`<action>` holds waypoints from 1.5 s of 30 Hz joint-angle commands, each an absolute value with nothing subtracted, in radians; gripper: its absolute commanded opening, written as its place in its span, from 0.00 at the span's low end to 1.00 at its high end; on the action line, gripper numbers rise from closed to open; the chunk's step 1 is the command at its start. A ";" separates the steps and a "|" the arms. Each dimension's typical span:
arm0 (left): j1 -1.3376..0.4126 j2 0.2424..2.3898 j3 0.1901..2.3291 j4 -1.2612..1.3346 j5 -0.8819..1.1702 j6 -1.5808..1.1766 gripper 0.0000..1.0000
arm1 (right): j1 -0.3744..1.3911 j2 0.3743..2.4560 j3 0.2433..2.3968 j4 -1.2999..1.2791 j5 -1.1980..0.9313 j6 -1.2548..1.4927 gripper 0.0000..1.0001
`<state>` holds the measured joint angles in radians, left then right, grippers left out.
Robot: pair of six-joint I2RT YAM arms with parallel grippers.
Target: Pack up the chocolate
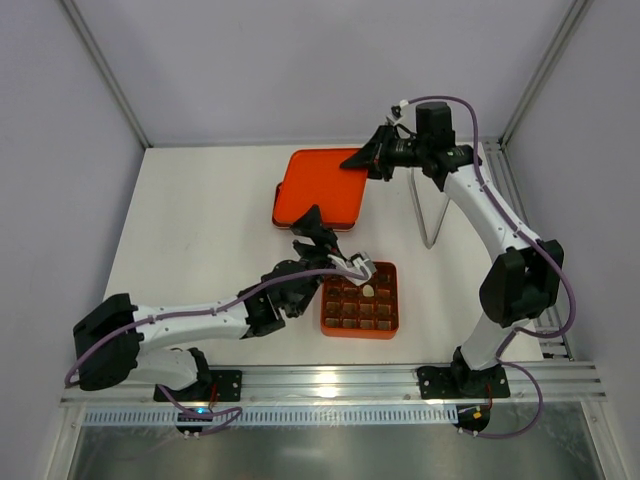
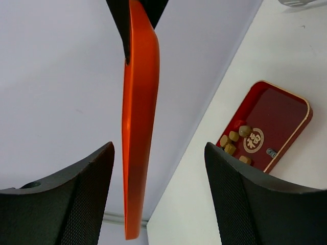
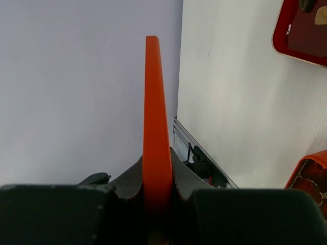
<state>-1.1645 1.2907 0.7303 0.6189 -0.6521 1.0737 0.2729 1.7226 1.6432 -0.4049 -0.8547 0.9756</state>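
The flat orange lid (image 1: 318,190) hangs above the table, and my right gripper (image 1: 368,160) is shut on its far right corner. The right wrist view shows it edge-on (image 3: 156,102), clamped between the jaws of that gripper (image 3: 157,153). My left gripper (image 1: 312,222) is open at the lid's near edge. Its fingers stand either side of the lid (image 2: 139,127) without touching it, the gripper (image 2: 158,148) centred just right of it. The orange gridded box (image 1: 390,325) is empty in most cells. Chocolate lies on a red tray (image 2: 286,122).
Thin metal tweezers (image 1: 432,215) lie right of the lid. In the right wrist view the red tray (image 3: 296,38) is at the top right and the box's corner (image 3: 309,173) at the lower right. Grey walls close in the back and sides.
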 commanded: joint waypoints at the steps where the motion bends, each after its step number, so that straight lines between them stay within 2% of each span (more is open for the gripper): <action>1: -1.170 1.328 0.738 0.856 -0.681 1.222 0.70 | 0.282 1.657 1.634 -0.413 -0.865 0.983 0.04; 3: -1.169 1.341 0.741 0.867 -0.675 1.259 0.68 | 0.285 1.654 1.628 -0.410 -0.862 0.983 0.04; 12: -1.164 1.402 0.738 1.014 -0.664 1.376 0.45 | 0.298 1.643 1.617 -0.416 -0.859 0.973 0.04; 14: -1.163 1.419 0.744 1.045 -0.664 1.397 0.38 | 0.301 1.638 1.606 -0.413 -0.858 0.971 0.04; 15: -1.161 1.425 0.745 1.072 -0.666 1.416 0.29 | 0.301 1.635 1.603 -0.413 -0.857 0.971 0.04; 17: -1.161 1.433 0.752 1.095 -0.664 1.427 0.21 | 0.301 1.631 1.591 -0.407 -0.857 0.971 0.04; 18: -1.161 1.439 0.755 1.110 -0.664 1.434 0.12 | 0.302 1.626 1.588 -0.405 -0.857 0.971 0.04; 20: -1.161 1.442 0.765 1.124 -0.661 1.442 0.02 | 0.304 1.624 1.580 -0.400 -0.859 0.971 0.04; 25: -1.163 1.442 0.776 1.140 -0.637 1.459 0.00 | 0.304 1.614 1.565 -0.388 -0.862 0.963 0.05; 27: -1.163 1.436 0.779 1.140 -0.634 1.459 0.00 | 0.304 1.612 1.565 -0.388 -0.859 0.953 0.14; 28: -1.164 1.433 0.784 1.134 -0.637 1.448 0.00 | 0.304 1.612 1.568 -0.388 -0.856 0.947 0.26; 30: -1.169 1.416 0.787 1.109 -0.638 1.433 0.00 | 0.304 1.611 1.577 -0.402 -0.835 0.916 0.40; 31: -1.170 1.410 0.791 1.068 -0.641 1.402 0.00 | 0.304 1.611 1.588 -0.409 -0.825 0.905 0.51; 34: -1.175 1.378 0.802 0.979 -0.653 1.341 0.00 | 0.304 1.609 1.630 -0.464 -0.758 0.835 0.66; 37: -1.178 1.339 0.827 0.879 -0.683 1.238 0.00 | 0.296 1.597 1.657 -0.499 -0.681 0.776 0.76; 45: -1.183 1.264 0.972 0.346 -0.764 0.808 0.00 | 0.229 1.490 1.585 -0.338 -0.623 0.814 0.84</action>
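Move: The orange lid hangs from the right hand, its middle about 10 cm to that hand's left, 6 cm back and slightly lower. From the open left hand, the lid's middle is some 8 cm ahead, 1 cm to the right and a little higher, with its near edge at the fingertips. The red chocolate tray lies about 20 cm ahead of the left hand, 1 cm to its left and 26 cm below; the divided box is 4 cm back, 11 cm right and equally low. The left hand rises about 2.5 cm, tipping its fingers up some 15 degrees, and closes on the near edge of the orange lid to pinch it while the right hand, still gripping the far right part, eases back about 2 cm. Once the left grip is shut, the right fingers open wide to let go and swing about 3 cm to the right and slightly forward, while the left hand keeps its pinch, lifts to about 5 cm above its start and tips most of the way back. ##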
